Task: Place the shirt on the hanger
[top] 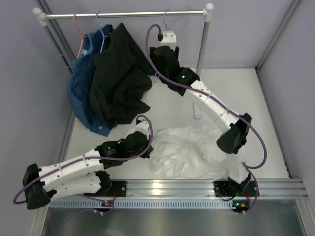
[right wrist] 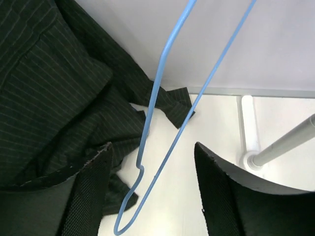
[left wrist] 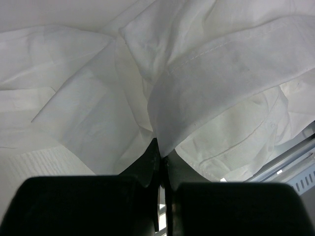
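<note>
The white shirt (top: 184, 147) lies crumpled on the table in front of the arm bases. My left gripper (top: 147, 141) is at its left edge. In the left wrist view the gripper (left wrist: 161, 147) is shut on a fold of the shirt (left wrist: 221, 73). The light-blue hanger (top: 168, 19) hangs by its hook from the rack rail. My right gripper (top: 158, 66) is raised at the hanger's lower part. In the right wrist view the gripper (right wrist: 152, 152) stands open, and the hanger's wire (right wrist: 182, 127) runs between the fingers without touching either one.
A black garment (top: 120, 78) and a blue denim garment (top: 81, 93) hang from the rail (top: 128, 14) at the left, beside a pink hanger (top: 78, 29). The black garment (right wrist: 54, 83) lies close to my right gripper's left finger. The rack's post foot (right wrist: 253, 160) stands at the right.
</note>
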You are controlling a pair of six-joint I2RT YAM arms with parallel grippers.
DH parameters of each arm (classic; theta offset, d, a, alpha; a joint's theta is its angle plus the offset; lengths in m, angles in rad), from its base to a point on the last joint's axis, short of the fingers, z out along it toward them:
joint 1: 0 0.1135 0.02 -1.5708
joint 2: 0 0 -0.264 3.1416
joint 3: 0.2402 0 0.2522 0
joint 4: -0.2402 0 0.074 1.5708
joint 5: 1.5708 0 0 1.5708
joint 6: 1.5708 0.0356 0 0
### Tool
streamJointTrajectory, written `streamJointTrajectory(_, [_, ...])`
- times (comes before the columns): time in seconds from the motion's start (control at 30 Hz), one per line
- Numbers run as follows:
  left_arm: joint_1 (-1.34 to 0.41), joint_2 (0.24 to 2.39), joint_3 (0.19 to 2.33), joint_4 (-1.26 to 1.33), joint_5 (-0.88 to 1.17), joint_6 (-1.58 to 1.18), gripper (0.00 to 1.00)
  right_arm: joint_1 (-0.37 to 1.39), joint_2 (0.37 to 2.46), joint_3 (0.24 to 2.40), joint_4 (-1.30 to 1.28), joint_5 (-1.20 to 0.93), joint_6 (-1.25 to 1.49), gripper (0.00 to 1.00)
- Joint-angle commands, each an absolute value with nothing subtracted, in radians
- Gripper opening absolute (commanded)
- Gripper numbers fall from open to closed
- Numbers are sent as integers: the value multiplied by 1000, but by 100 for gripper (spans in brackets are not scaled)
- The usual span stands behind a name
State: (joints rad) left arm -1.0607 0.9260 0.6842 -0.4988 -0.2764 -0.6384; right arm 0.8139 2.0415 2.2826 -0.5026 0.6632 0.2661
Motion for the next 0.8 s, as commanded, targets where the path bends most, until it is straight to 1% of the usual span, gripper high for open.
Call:
streamJointTrajectory(0.0, [-1058,931,667,-445,-261,-653,0,796,1928,2246,-505,658,235,63])
streamJointTrajectory(0.03, [-1057,930,666,-443,-259,-657,0,786,1916,2211,-505,632,242,59])
streamJointTrajectory(0.07, [-1057,927,663,-440,-256,-657,0,764,1907,2194,-505,606,248,57])
streamJointTrajectory(0.1, [-1057,923,657,-439,-255,-660,0,753,1889,2165,-508,563,255,52])
streamJointTrajectory(0.2, [-1057,911,649,-437,-253,-660,0,723,1862,2131,-514,522,256,41])
streamJointTrajectory(0.23, [-1057,908,646,-437,-253,-660,0,719,1858,2117,-515,506,252,34])
streamJointTrajectory(0.3, [-1057,902,643,-437,-255,-658,0,716,1845,2105,-518,500,235,33])
streamJointTrajectory(0.37, [-1057,900,641,-437,-256,-658,0,712,1841,2106,-526,491,222,30])
streamJointTrajectory(0.5, [-1057,900,637,-436,-255,-663,0,700,1822,2094,-535,468,193,11])
streamJointTrajectory(0.63, [-1057,894,634,-434,-256,-664,0,670,1816,2077,-538,419,183,8])
streamJointTrajectory(0.7, [-1057,896,635,-433,-256,-663,0,661,1813,2065,-537,396,181,4])
streamJointTrajectory(0.77, [-1057,896,637,-430,-256,-663,0,657,1809,2059,-538,387,175,3])
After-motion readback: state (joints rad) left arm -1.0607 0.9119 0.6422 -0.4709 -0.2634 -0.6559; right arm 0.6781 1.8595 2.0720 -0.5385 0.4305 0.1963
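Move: The light-blue hanger hangs at my right hand, its wires already between the half-open fingers; its middle is about 6 cm ahead, 3 cm right and 2 cm higher. The dark shirt hangs about 15 cm left of my right hand, 2 cm ahead and 10 cm lower; the rail's post is roughly 18 cm right and 7 cm ahead, its middle 10 cm lower. From my left hand, the hanger is some 36 cm ahead, 6 cm right and 25 cm up. I shut my right fingers from about two-thirds open until they pinch the hanger's wires near its closer corner, while carrying my right hand about 6 cm to the right, away from the dark shirt and towards the post. My left hand keeps its pinch on the white shirt's edge and sinks about 1 cm. ##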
